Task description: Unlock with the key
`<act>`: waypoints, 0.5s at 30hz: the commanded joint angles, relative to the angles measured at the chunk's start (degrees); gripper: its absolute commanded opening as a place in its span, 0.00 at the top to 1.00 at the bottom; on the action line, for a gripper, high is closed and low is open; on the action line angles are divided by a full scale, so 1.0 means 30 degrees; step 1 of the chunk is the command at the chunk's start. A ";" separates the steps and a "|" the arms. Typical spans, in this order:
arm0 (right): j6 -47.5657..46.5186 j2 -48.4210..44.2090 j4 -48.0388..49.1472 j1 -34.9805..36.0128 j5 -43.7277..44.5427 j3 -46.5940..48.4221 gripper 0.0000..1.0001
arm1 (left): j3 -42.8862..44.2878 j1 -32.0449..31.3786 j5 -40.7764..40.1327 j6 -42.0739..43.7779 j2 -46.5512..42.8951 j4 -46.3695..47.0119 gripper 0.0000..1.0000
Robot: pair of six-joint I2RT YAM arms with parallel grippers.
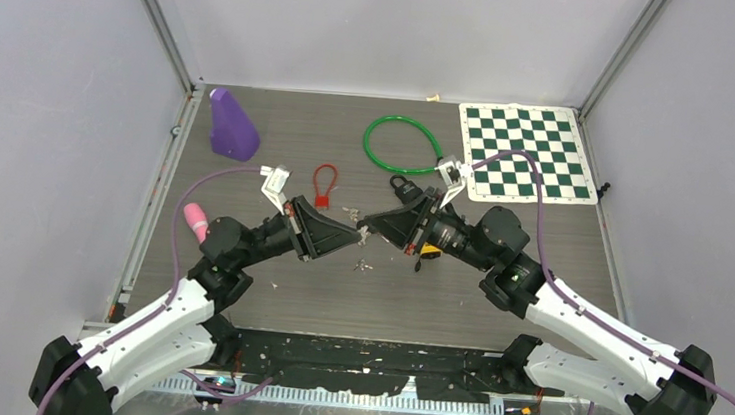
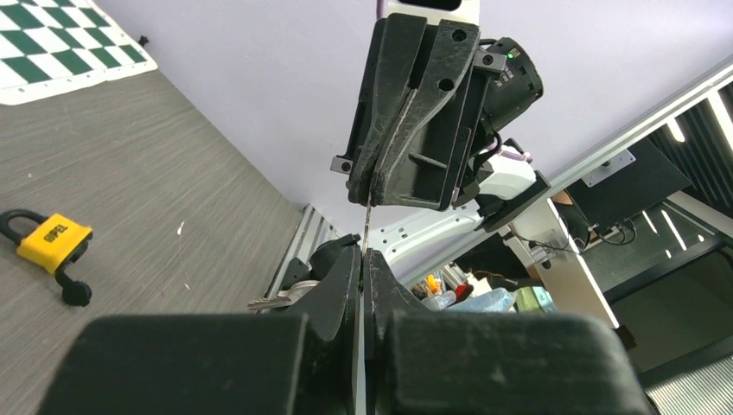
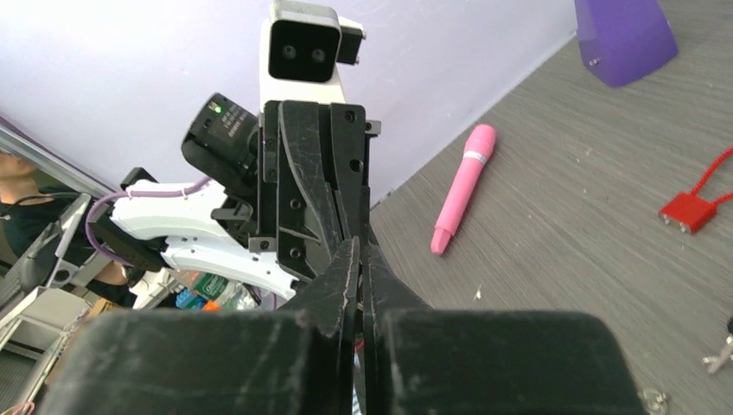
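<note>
A thin metal key point(image 2: 366, 223), seen edge-on, spans the small gap between my two grippers, which meet tip to tip above the middle of the table. My left gripper point(image 2: 361, 251) is shut on its lower end. My right gripper point(image 2: 370, 192) is shut on its upper end. From above, the key point(image 1: 362, 232) shows as a small pale glint between the left gripper point(image 1: 354, 234) and the right gripper point(image 1: 372, 229). A second key point(image 2: 278, 301) sticks out beside my left finger. The yellow padlock point(image 2: 52, 242) lies on the table, mostly under my right arm from above point(image 1: 430, 251).
A red cable lock point(image 1: 324, 190), a green ring point(image 1: 402, 144), a purple cone point(image 1: 232, 125), a pink marker point(image 1: 194, 218) and a checkered mat point(image 1: 527, 151) lie around the table. Small loose metal pieces point(image 1: 363, 264) sit below the grippers. Grey walls stand on three sides.
</note>
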 commanded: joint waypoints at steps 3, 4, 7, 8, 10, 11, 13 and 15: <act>-0.1472 -0.1221 -0.2691 -0.0063 0.1763 -0.0327 0.71 | -0.0385 0.0088 -0.1077 0.0676 -0.0714 -0.1605 1.00; -0.1757 -0.1377 -0.3064 -0.0086 0.2036 -0.0327 0.66 | -0.0484 0.0137 -0.1083 0.0725 -0.0729 -0.2007 1.00; -0.2394 -0.2333 -0.5644 -0.0275 0.4254 -0.0163 0.53 | -0.0625 0.0460 -0.1067 0.1119 -0.0724 -0.4113 1.00; -0.2669 -0.2519 -0.6779 -0.0309 0.4863 0.0000 0.36 | -0.0612 0.0616 -0.1036 0.1250 -0.0712 -0.5001 1.00; -0.2771 -0.3016 -0.8739 -0.0604 0.7253 0.0450 0.06 | -0.0671 0.1127 -0.0688 0.1574 -0.0543 -0.6525 1.00; -0.2751 -0.3267 -1.0014 -0.0708 0.8371 0.0575 0.01 | -0.0761 0.1403 -0.0448 0.1698 -0.0444 -0.7046 1.00; -0.2653 -0.3538 -1.1773 -0.1066 0.9534 0.1024 0.04 | -0.0991 0.1986 0.0093 0.1886 -0.0137 -0.8022 1.00; -0.3527 -0.3733 -1.3081 -0.1466 1.0107 0.1359 0.04 | -0.1144 0.2480 0.0523 0.2179 0.0264 -0.8975 1.00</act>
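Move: The yellow padlock lies about 15 cm ahead of the right hand, 15 cm to its right and some 29 cm below. On the same tabletop, the black-headed keys are roughly 19 cm ahead and 1 cm right of that hand, and the black padlock about 30 cm ahead and 9 cm right. From the left hand, which already grips the key tip to tip with the right, the yellow padlock is about 15 cm ahead, 17 cm right and 27 cm below. Drawing off to its right, down and forward, some 10 cm in all and gathering speed, the right hand opens wide, lets go of the key and heads towards the yellow padlock, its fingers tipping down and swinging clockwise. The left hand stays shut on the key and sinks about 9 cm, easing slightly forward, its fingers tilting downward. ##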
